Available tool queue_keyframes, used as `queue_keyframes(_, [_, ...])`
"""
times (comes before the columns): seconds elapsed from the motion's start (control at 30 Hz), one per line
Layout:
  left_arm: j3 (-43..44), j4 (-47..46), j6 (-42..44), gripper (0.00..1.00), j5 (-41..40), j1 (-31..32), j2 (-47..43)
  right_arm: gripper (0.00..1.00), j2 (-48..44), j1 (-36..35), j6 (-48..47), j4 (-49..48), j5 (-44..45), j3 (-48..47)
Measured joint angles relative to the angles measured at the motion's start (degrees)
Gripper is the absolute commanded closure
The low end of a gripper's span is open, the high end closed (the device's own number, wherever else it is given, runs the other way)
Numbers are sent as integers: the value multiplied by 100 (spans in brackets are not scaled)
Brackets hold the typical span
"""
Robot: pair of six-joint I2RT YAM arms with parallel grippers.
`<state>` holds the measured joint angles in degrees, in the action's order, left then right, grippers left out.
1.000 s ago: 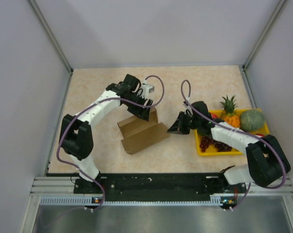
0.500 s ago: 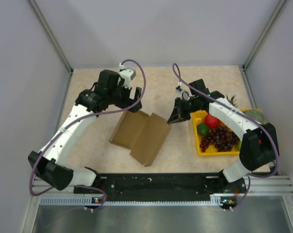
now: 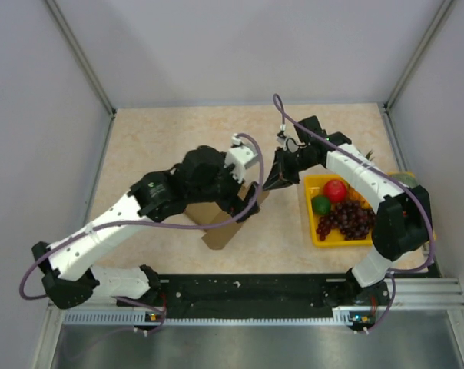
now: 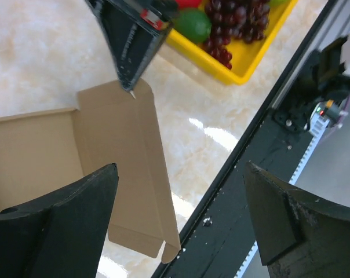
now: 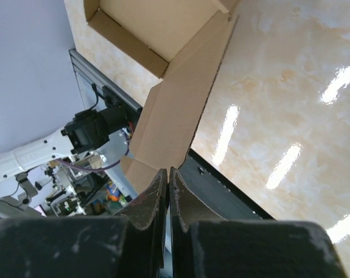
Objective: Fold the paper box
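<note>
The paper box (image 3: 219,234) is a brown cardboard blank held partly open by my right gripper, mostly hidden under my left arm in the top view. In the left wrist view the paper box (image 4: 114,156) shows a long side flap with a tab at its near end. My left gripper (image 3: 244,205) hovers above that flap, jaws wide apart with nothing between them (image 4: 181,174). My right gripper (image 3: 273,181) is shut, its tips touching the flap's far corner (image 4: 132,91). The right wrist view looks along the raised flap (image 5: 178,107) from the shut fingertips (image 5: 168,172).
A yellow tray (image 3: 312,224) holding grapes (image 3: 346,219), a red fruit (image 3: 336,190) and a green fruit (image 3: 321,204) sits right of the box. The black base rail (image 3: 247,292) runs along the near edge, close to the flap's tab. Grey walls enclose the table.
My left arm has swung from behind the box to over its right front side, and its jaws have opened wide. The box has shifted and turned. The right gripper stayed shut near the flap.
</note>
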<state>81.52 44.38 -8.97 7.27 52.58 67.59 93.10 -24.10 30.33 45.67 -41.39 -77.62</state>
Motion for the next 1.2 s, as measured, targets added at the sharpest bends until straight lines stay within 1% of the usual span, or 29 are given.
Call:
queue_keyframes(0.07, [4,-7,-9,8,-286,361,376,100,61,0,90,31,15,-42])
queue_keyframes(0.13, [39,31,13,8,-498,538,831,100,138,0,170,55,22,-81])
queue_keyframes(0.23, [177,212,166,11,-852,765,1633,100,260,0,254,66,22,-136])
queue_keyframes(0.27, [203,280,221,14,-1001,831,1845,100,284,0,284,90,31,-160])
queue_keyframes(0.3, [229,372,280,20,-1172,896,2022,100,306,0,308,87,44,-173])
queue_keyframes(0.37, [319,568,337,26,-1532,1008,2286,100,319,0,358,109,76,-214])
queue_keyframes(0.4, [378,654,354,33,-1665,1034,2367,100,319,0,385,122,90,-238])
queue_keyframes(0.5, [734,942,352,44,-2149,1082,2643,100,319,0,444,122,136,-275])
queue_keyframes(0.53, [807,973,352,51,-2243,1082,2693,100,319,2,470,127,157,-280])
queue_keyframes(0.57, [870,1001,352,55,-2374,1086,2752,100,319,0,485,133,188,-289])
queue_keyframes(0.6, [907,1019,337,59,-2485,1086,2796,98,319,0,507,140,232,-302])
queue_keyframes(0.63, [944,1054,321,65,-2616,1086,2859,96,319,2,531,140,258,-313])
queue_keyframes(0.67, [955,1069,299,67,-2721,1086,2909,94,319,2,555,155,278,-341])
queue_keyframes(0.7, [960,1091,299,68,-2837,1088,2959,91,319,4,584,151,284,-365])
queue_keyframes(0.73, [960,1123,295,76,-2938,1091,3025,88,319,9,605,151,289,-393])
queue_keyframes(0.77, [960,1156,302,80,-3012,1091,3084,86,317,22,636,149,280,-424])
queue_keyframes(0.8, [960,1187,317,85,-3082,1091,3139,81,317,35,658,118,260,-428])
queue_keyframes(0.83, [960,1200,310,91,-3115,1091,3174,77,317,57,695,79,232,-428])
queue_keyframes(0.87, [960,1207,317,100,-3143,1091,3200,68,317,76,728,55,216,-428])
queue_keyframes(0.93, [960,1215,330,100,-3176,1088,3217,58,315,153,758,13,149,-428])
queue_keyframes(0.97, [962,1217,348,100,-3180,1082,3217,44,308,208,734,-13,107,-428])
queue_keyframes(1.03, [986,1255,339,100,-3209,1054,3220,37,269,407,691,-46,17,-424])
queue_keyframes(1.07, [1019,1292,317,100,-3217,1034,3220,30,225,566,658,-120,-39,-407])
queue_keyframes(1.13, [1187,1425,223,100,-3167,933,3230,28,2,1008,627,-527,-175,-212])
queue_keyframes(1.2, [1449,1541,24,100,-3045,750,3230,27,-382,1504,636,-1005,-289,173])
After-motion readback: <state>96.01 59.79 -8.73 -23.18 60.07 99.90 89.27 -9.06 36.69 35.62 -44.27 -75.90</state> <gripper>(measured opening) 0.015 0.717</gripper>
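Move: The right hand already holds the corner of the raised lid panel. The grip spot on that panel's edge is about 5 cm ahead of the open left hand, 2 cm to its right and 15 cm below. The box tray is roughly 4 cm ahead of the left hand, 8 cm left and 25 cm below. From the right hand, the grip spot is about 3 cm back, 2 cm left and 2 cm below. Left hand sinks about 15 cm, rolling some 40 degrees, pinches the lid edge; right opens, withdraws right and forward. ##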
